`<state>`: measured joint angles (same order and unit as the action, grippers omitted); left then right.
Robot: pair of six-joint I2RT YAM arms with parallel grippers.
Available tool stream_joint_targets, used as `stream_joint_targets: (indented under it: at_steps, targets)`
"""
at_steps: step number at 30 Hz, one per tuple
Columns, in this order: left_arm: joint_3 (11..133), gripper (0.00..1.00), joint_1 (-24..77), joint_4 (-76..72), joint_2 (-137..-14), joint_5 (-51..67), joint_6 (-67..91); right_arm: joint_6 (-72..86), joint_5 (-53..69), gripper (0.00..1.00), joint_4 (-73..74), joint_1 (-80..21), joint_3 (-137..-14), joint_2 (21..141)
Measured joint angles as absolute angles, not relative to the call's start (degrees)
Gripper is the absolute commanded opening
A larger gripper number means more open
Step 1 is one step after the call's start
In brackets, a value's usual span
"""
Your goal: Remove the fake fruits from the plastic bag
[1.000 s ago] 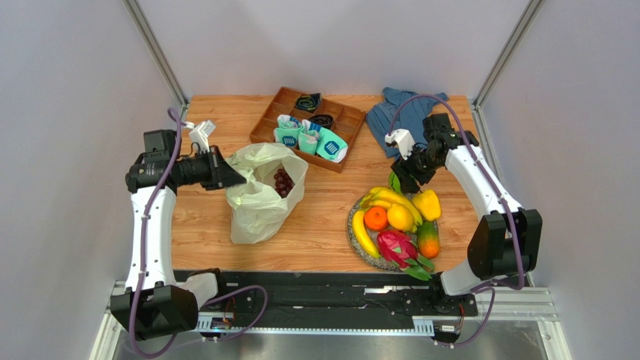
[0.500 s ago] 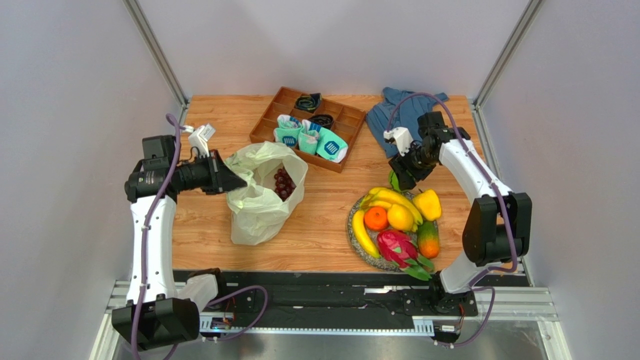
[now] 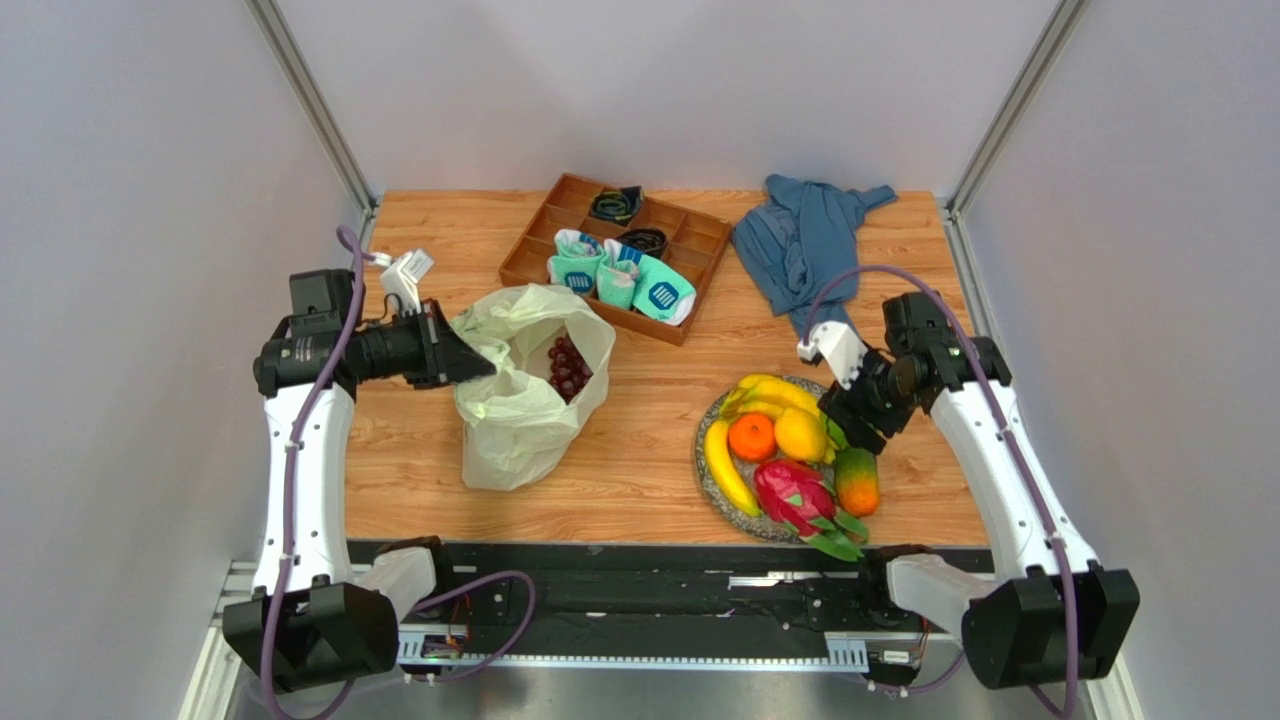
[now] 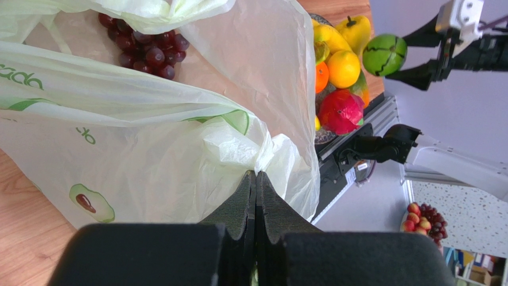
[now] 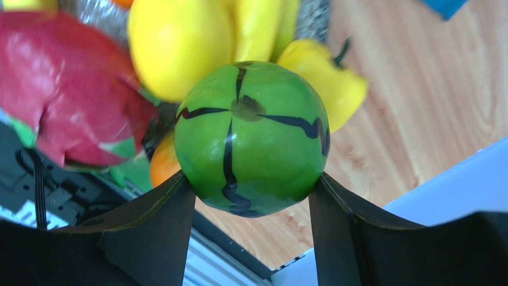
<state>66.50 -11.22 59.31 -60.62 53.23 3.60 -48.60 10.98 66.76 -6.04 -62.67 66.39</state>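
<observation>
The pale yellow-green plastic bag [image 3: 519, 402] lies open on the left of the table, with purple grapes [image 3: 567, 365] inside it. My left gripper [image 3: 463, 363] is shut on the bag's rim [image 4: 262, 158], pinching the thin film between its pads. My right gripper [image 5: 250, 179] is shut on a green round fruit [image 5: 253, 134] with dark stripes and holds it over the right side of the plate [image 3: 747, 522]. On the plate lie bananas [image 3: 726, 468], an orange [image 3: 751, 437], a yellow fruit [image 3: 801, 435], a pink dragon fruit [image 3: 793, 492] and a mango [image 3: 857, 483].
A wooden compartment tray [image 3: 529, 248] with teal-white rolled socks [image 3: 616, 278] stands at the back centre. A blue cloth [image 3: 804, 240] lies at the back right. The table's near edge runs just in front of the plate.
My right arm has swung from behind the plate, near the blue cloth, forward and to the right over the plate's right side, carrying the green fruit. The left gripper and the bag stay put.
</observation>
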Motion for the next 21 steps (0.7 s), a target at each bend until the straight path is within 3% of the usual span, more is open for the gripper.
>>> stream_joint_targets:
  at_steps: [4, 12, 19, 20, 21]
  targets:
    - [66.7, 0.00, -11.2, 59.3, -62.4, 53.3, 3.7, -52.6, 11.2, 0.09, 71.2, -5.9, -58.3, 62.1]
    - [67.3, 0.00, -11.2, 58.9, -63.3, 53.5, 3.8, -55.3, 15.6, 0.46, 74.2, -6.0, -57.9, 62.6]
    - [67.4, 0.00, -11.2, 58.9, -63.3, 53.6, 3.7, -57.3, 15.6, 0.68, 75.9, -6.2, -57.0, 65.2]
    - [67.4, 0.00, -11.2, 58.9, -63.3, 53.6, 3.7, -57.5, 15.7, 0.99, 75.9, -6.2, -57.0, 65.2]
    - [67.4, 0.00, -11.2, 58.9, -63.3, 53.7, 3.7, -57.6, 15.7, 1.00, 76.0, -6.2, -57.1, 65.3]
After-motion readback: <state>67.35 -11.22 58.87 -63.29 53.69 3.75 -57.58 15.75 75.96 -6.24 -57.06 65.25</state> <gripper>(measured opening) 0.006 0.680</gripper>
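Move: The watermelon is already in my right hand, and the mango at the plate's right rim lies about 7 cm back and 1 cm to the right, some 7 cm lower. The lemon is about 6 cm left and 1 cm back, the dragon fruit 8 cm left and 9 cm back, the yellow pepper 3 cm ahead and 1 cm right. From my left hand the mango is roughly 46 cm right, 9 cm back and 18 cm below. I draw the watermelon back about 6 cm with my right hand, fast at first and then slower, sinking some 3 cm onto the mango beside the dragon fruit and lemon. On the way my fingertips swing back about 10 degrees to point more nearly straight down, with a slight counter-clockwise turn, and right at the end my grip begins to loosen. ##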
